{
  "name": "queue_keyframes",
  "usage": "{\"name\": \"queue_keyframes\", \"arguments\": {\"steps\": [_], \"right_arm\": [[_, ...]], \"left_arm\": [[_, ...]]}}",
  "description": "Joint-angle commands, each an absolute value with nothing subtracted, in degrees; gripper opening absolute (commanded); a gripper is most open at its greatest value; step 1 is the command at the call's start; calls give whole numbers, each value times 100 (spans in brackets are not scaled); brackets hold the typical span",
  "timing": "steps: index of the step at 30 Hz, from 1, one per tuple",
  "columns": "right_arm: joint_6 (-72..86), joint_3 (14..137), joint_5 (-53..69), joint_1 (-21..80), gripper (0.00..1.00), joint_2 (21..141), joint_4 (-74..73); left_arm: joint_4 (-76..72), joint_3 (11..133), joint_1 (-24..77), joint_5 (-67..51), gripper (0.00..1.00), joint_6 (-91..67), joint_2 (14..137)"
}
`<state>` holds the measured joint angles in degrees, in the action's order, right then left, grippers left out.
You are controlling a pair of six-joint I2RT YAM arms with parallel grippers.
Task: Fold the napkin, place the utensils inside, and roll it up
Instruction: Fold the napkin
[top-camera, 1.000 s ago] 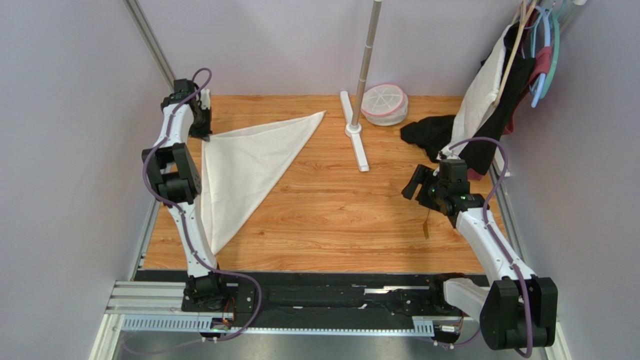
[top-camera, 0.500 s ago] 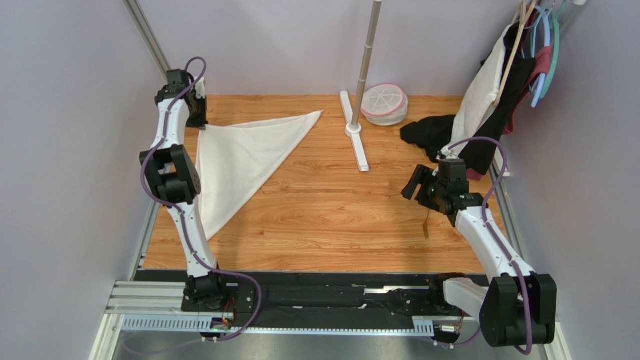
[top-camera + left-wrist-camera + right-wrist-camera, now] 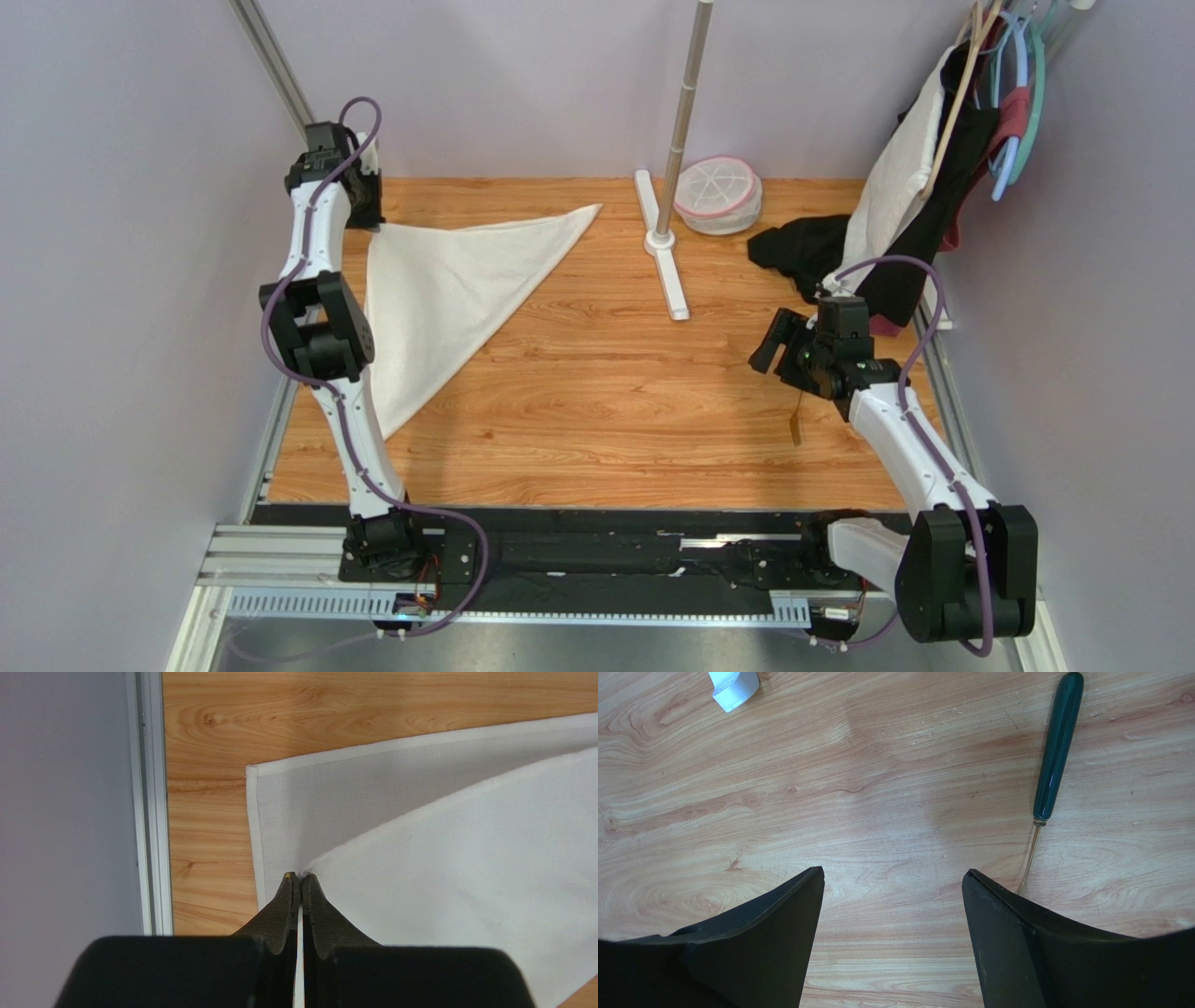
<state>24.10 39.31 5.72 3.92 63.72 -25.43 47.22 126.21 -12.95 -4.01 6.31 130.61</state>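
Note:
The cream-white napkin [image 3: 442, 287] lies folded into a triangle on the left of the wooden table. My left gripper [image 3: 368, 216] is at its far-left corner, shut on the corner of the upper layer [image 3: 300, 877]. The lower layer's corner lies flat a little beyond it in the left wrist view [image 3: 281, 805]. My right gripper [image 3: 776, 345] is open and empty above bare wood [image 3: 893, 875]. The fork [image 3: 795, 417] lies just near of it. Its dark green handle [image 3: 1057, 749] points away. Its tines are hidden behind my right finger [image 3: 1011, 931].
A white pole stand with a flat foot [image 3: 662, 241] rises at the back middle, with a round pink-and-white container [image 3: 718, 193] beside it. A black cloth [image 3: 804, 249] and garments on hangers [image 3: 954, 126] fill the back right. A metal rail [image 3: 149, 798] runs along the left edge.
My left gripper has moved towards the far-left corner, pulling the napkin's corner with it. The napkin's near tip has slid away from the front edge. The right arm has barely moved.

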Motion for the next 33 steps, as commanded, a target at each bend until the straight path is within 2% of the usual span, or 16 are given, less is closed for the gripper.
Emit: {"name": "queue_keyframes", "arguments": {"steps": [1, 18, 19, 20, 22, 23, 28, 31, 33], "right_arm": [[2364, 4025, 606, 369, 76, 6407, -2285], [2364, 4043, 597, 369, 76, 6600, -2259], [2364, 4043, 606, 378, 76, 6601, -2250], [2356, 4043, 615, 378, 77, 6618, -2250], [2347, 4043, 650, 369, 77, 6636, -2233], [2338, 4043, 668, 378, 77, 6627, -2232], [2364, 4025, 931, 430, 77, 6504, -2075], [2496, 4034, 984, 667, 76, 6469, -1934], [2706, 4017, 984, 912, 76, 6486, -1820]], "left_arm": [[4517, 12937, -1380, -352, 0, 615, 12761], [4403, 13421, -1441, -326, 0, 598, 13271], [4377, 13421, -1468, -247, 11, 572, 13332], [4394, 13499, -1476, -194, 54, 545, 13385], [4508, 13640, -1477, -10, 88, 396, 13482], [4517, 13702, -1485, 61, 99, 291, 13474], [4237, 13448, -1468, 44, 99, 27, 12913], [3974, 12817, -1328, -95, 99, -245, 12378], [3640, 11869, -1056, -149, 99, -509, 12034]]}}
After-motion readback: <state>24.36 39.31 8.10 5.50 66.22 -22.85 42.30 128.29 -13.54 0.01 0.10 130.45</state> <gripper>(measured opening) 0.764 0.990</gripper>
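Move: My left hand holds the lifted corner of the napkin. The far-left corner of the bottom layer, where it goes, lies about 8 cm ahead, 4 cm left and some 11 cm below. The napkin's far-right tip is about 11 cm ahead and 34 cm right, and the pole stand's foot is some 6 cm ahead and 43 cm right. From my right hand that far-left corner is roughly 35 cm ahead, 63 cm left and 8 cm down. I carry the pinched corner up about 3.5 cm with my left hand, also forward and a little left towards the far-left corner, the wrist tipping slightly up. There I open the fingers wide and let the cloth go while dipping about 2 cm and easing left; then I rise again, starting back to the right. My open right hand sinks a centimetre, then begins drifting left. ##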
